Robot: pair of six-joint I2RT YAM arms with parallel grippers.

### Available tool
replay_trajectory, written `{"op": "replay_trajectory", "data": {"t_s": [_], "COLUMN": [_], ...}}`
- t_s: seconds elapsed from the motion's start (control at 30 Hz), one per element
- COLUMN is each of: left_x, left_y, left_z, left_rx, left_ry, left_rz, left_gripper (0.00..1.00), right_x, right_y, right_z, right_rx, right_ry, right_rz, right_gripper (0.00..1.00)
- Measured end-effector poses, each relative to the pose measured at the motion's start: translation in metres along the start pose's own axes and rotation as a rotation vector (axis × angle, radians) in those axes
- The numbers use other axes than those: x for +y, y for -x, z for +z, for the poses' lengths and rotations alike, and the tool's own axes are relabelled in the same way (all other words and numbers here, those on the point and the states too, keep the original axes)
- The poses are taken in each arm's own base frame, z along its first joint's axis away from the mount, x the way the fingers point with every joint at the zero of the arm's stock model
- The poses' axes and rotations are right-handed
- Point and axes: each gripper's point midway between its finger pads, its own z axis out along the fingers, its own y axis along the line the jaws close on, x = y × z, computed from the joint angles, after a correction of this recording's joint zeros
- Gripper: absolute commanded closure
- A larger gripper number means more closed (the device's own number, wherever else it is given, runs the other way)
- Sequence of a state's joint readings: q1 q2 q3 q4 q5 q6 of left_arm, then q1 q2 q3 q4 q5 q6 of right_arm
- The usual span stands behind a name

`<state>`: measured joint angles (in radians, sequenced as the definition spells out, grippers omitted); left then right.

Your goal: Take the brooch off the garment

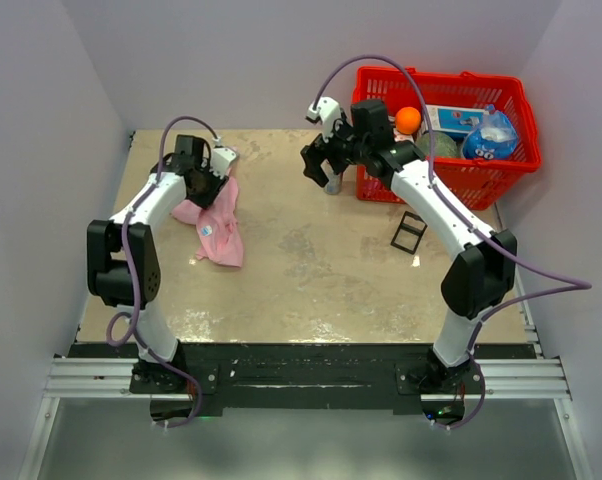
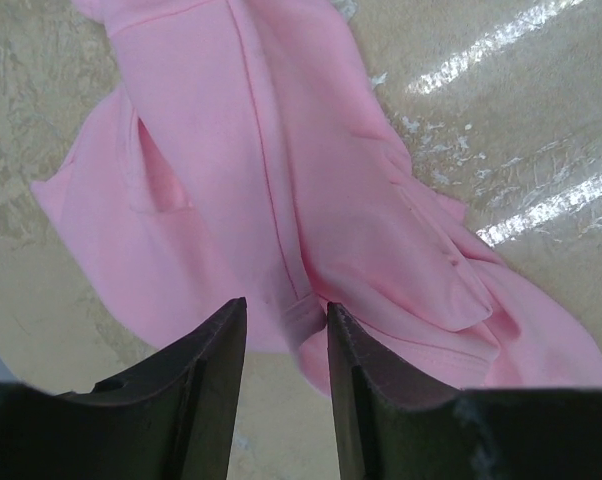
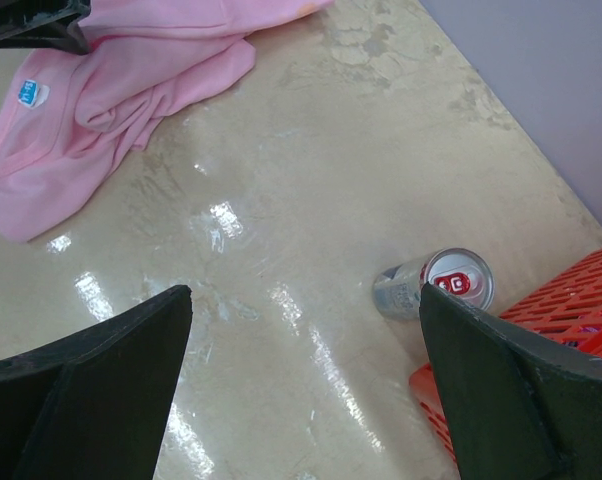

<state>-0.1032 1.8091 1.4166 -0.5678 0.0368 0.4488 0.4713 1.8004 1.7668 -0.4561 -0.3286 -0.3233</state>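
The pink garment (image 1: 221, 228) lies crumpled on the left of the table, its white-and-blue patch (image 3: 29, 92) facing up. My left gripper (image 1: 209, 185) is down at the cloth's far end. In the left wrist view the garment (image 2: 281, 150) fills the frame, and the left gripper (image 2: 286, 315) stands partly open with a hem fold between its tips, touching the right finger. The brooch is not clear in any view; a faint orange-tan fleck (image 3: 303, 8) at the garment's (image 3: 131, 80) edge may be it. My right gripper (image 1: 321, 165) hangs wide open and empty (image 3: 306, 300) over bare table.
A silver soda can (image 3: 436, 285) stands upright beside the red basket (image 3: 541, 330). The basket (image 1: 441, 75) at the back right holds an orange fruit (image 1: 408, 119) and a blue bag (image 1: 491, 135). A small black frame (image 1: 409, 233) lies on the table right of centre.
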Motion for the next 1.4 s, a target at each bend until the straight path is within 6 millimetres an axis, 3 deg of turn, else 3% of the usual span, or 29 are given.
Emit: {"op": "replay_trajectory", "data": {"t_s": [0.13, 0.33, 0.47, 0.57, 0.63, 0.73, 0.77, 0.8, 0.83, 0.9, 0.97, 1.07, 1.13, 1.27, 1.4], "left_x": [-0.004, -0.006, -0.002, 0.005, 0.010, 0.015, 0.014, 0.008, 0.004, -0.016, -0.040, -0.067, -0.072, -0.058, -0.026], "left_y": [-0.006, -0.007, 0.000, 0.024, 0.057, 0.121, 0.144, 0.177, 0.186, 0.217, 0.235, 0.236, 0.227, 0.208, 0.187], "left_z": [0.010, 0.016, 0.016, 0.007, -0.007, -0.044, -0.063, -0.095, -0.102, -0.143, -0.181, -0.225, -0.252, -0.302, -0.331], "left_rx": [0.027, 0.046, 0.046, 0.004, -0.074, -0.257, -0.330, -0.442, -0.471, -0.590, -0.685, -0.754, -0.780, -0.827, -0.843], "left_ry": [-0.020, -0.039, -0.039, -0.045, -0.069, -0.121, -0.151, -0.203, -0.217, -0.299, -0.378, -0.449, -0.439, -0.312, -0.157], "left_rz": [-0.001, -0.003, 0.004, 0.007, 0.010, 0.008, 0.013, 0.035, 0.046, 0.104, 0.163, 0.219, 0.240, 0.274, 0.273], "left_gripper": [0.61, 0.97, 1.00, 1.00, 1.00, 1.00, 1.00, 1.00, 1.00, 1.00, 1.00, 1.00, 1.00, 1.00, 1.00], "right_x": [0.000, 0.000, -0.001, -0.007, -0.014, -0.024, -0.028, -0.031, -0.033, -0.036, -0.038, -0.038, -0.038, -0.038, -0.039], "right_y": [-0.006, -0.012, -0.012, -0.010, -0.007, -0.004, -0.004, -0.001, 0.000, 0.000, -0.001, -0.002, -0.002, -0.002, -0.003], "right_z": [0.006, 0.011, 0.012, 0.016, 0.021, 0.030, 0.034, 0.038, 0.042, 0.048, 0.052, 0.053, 0.053, 0.053, 0.053], "right_rx": [0.014, 0.028, 0.029, 0.024, 0.019, 0.012, 0.010, 0.003, -0.002, -0.007, -0.006, -0.003, -0.006, -0.003, -0.002], "right_ry": [0.003, 0.007, 0.003, -0.021, -0.050, -0.090, -0.103, -0.111, -0.118, -0.127, -0.132, -0.132, -0.133, -0.133, -0.133], "right_rz": [0.005, 0.010, 0.011, 0.016, 0.027, 0.047, 0.056, 0.063, 0.069, 0.080, 0.091, 0.096, 0.095, 0.090, 0.084], "right_gripper": [0.01, 0.01, 0.02, 0.02, 0.01, 0.01, 0.01, 0.01, 0.01, 0.01, 0.01, 0.01, 0.01, 0.01, 0.01]}}
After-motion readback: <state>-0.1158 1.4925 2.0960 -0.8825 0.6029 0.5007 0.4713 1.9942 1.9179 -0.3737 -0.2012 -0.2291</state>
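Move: The pink garment's raised fold lies right under the left fingertips, about 2 cm below them. The brooch, a small blue patch on the garment, is some 9 cm back from this hand, 2 cm to its left and 4 cm below. The can stands roughly 35 cm to the left hand's right and 4 cm farther out, about level in height. From the right hand the fold is about 30 cm left, 5 cm back and 19 cm down. Left hand sinks, pinches the garment, lifts it about 35 cm, swinging right then back; open right shifts forward. ##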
